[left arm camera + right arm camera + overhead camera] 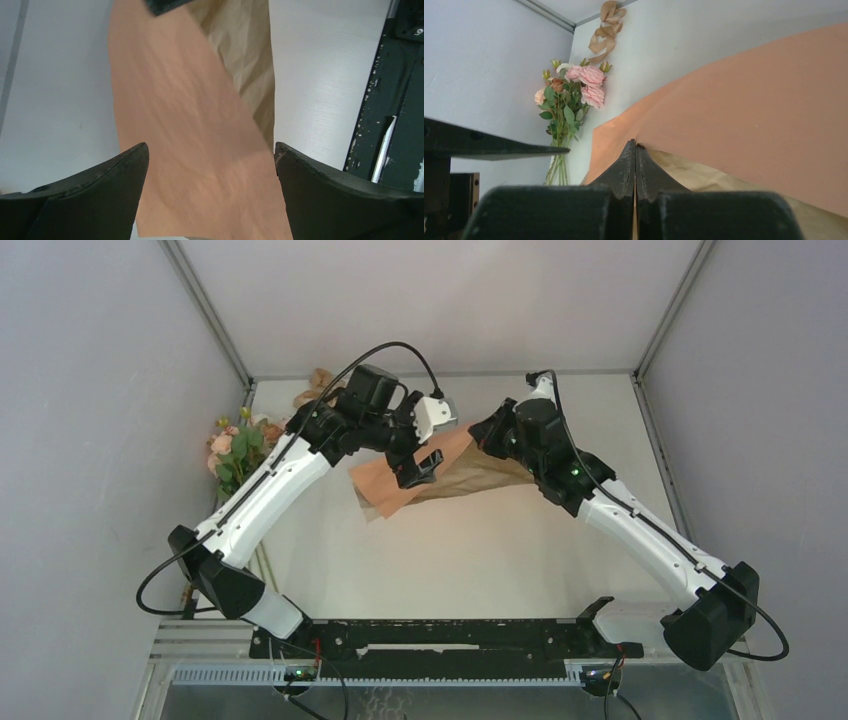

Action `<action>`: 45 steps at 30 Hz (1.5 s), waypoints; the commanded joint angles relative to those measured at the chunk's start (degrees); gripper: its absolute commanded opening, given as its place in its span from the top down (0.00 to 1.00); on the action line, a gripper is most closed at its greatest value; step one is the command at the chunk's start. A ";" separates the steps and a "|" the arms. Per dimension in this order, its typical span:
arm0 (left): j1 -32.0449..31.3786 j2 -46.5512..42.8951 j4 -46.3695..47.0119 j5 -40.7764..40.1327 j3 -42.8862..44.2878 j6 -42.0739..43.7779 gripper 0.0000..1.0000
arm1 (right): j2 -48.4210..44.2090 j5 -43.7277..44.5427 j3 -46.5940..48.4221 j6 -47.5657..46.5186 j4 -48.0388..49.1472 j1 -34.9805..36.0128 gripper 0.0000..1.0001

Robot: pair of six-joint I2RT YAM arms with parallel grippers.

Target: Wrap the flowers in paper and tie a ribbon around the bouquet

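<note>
The paper (400,488) is held up over mid-table, its orange face up and folded over a paler brown side (485,475). My left gripper (425,466) hovers over the orange fold; in its wrist view the gripper (210,150) is open, with the paper (185,125) below and touching neither of its fingers (100,190). My right gripper (488,436) is at the sheet's right end. In its wrist view the gripper (635,146) is shut on the paper's (754,110) edge, which arches up. The flowers (234,448) (574,90) lie by the left wall. The ribbon (316,386) (606,30) curls in the far left corner.
Grey enclosure walls close in the table on the left, back and right. A black mounting rail (440,640) runs along the near edge and shows in the left wrist view as the rail (395,100). The left arm's cable (400,348) loops above the paper.
</note>
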 commanded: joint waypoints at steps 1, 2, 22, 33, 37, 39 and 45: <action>-5.15 -1.06 2.64 -2.45 3.32 -1.62 0.00 | -0.71 0.85 1.25 2.17 4.11 0.89 1.00; -5.80 -1.19 3.68 -3.48 2.60 -1.89 0.00 | -0.79 1.00 1.25 2.26 4.31 1.01 1.00; -4.47 2.48 9.09 -21.16 -4.95 -4.85 1.00 | -1.68 -9.91 1.26 -2.90 -1.06 -5.30 0.91; 22.43 17.79 16.99 7.16 1.61 -27.74 1.00 | -9.23 -15.19 -5.33 -19.47 -13.06 -5.58 0.36; 29.02 24.38 19.82 10.84 2.41 -32.78 1.00 | -6.38 -10.27 -11.48 -14.34 -14.21 -5.94 0.38; 31.48 26.59 21.39 12.55 1.17 -35.32 1.00 | -4.46 -8.82 -14.03 -11.40 -13.60 -6.38 0.39; 36.79 29.54 21.49 11.77 1.62 -34.41 1.00 | -0.35 -1.19 -17.44 -7.48 -9.58 -6.88 0.40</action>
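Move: The loose edge of the paper, peach side up, hangs almost between the left hand's open fingers, about 3 cm ahead, 1 cm to the right and 3 cm below. The right gripper, already pinching the paper, is some 6 cm ahead of the left hand, 8 cm to its right and about level. From the left hand the flower heads lie roughly 18 cm ahead, 35 cm left and 24 cm down; the ribbon 29 cm ahead, 25 cm left, 26 cm down. From the right hand that paper edge is about 3 cm back, 7 cm left and 4 cm lower. Sideways to the right and slightly back first, then forward and down about 5 cm, the left hand slips its open fingers onto the paper edge beside the right gripper and pinches it shut. Once it has closed, the right hand opens, lets go and draws down, right and back, while the left carries the edge forward, left and down towards the ribbon and flower heads, turning some 50 degrees counter-clockwise. ##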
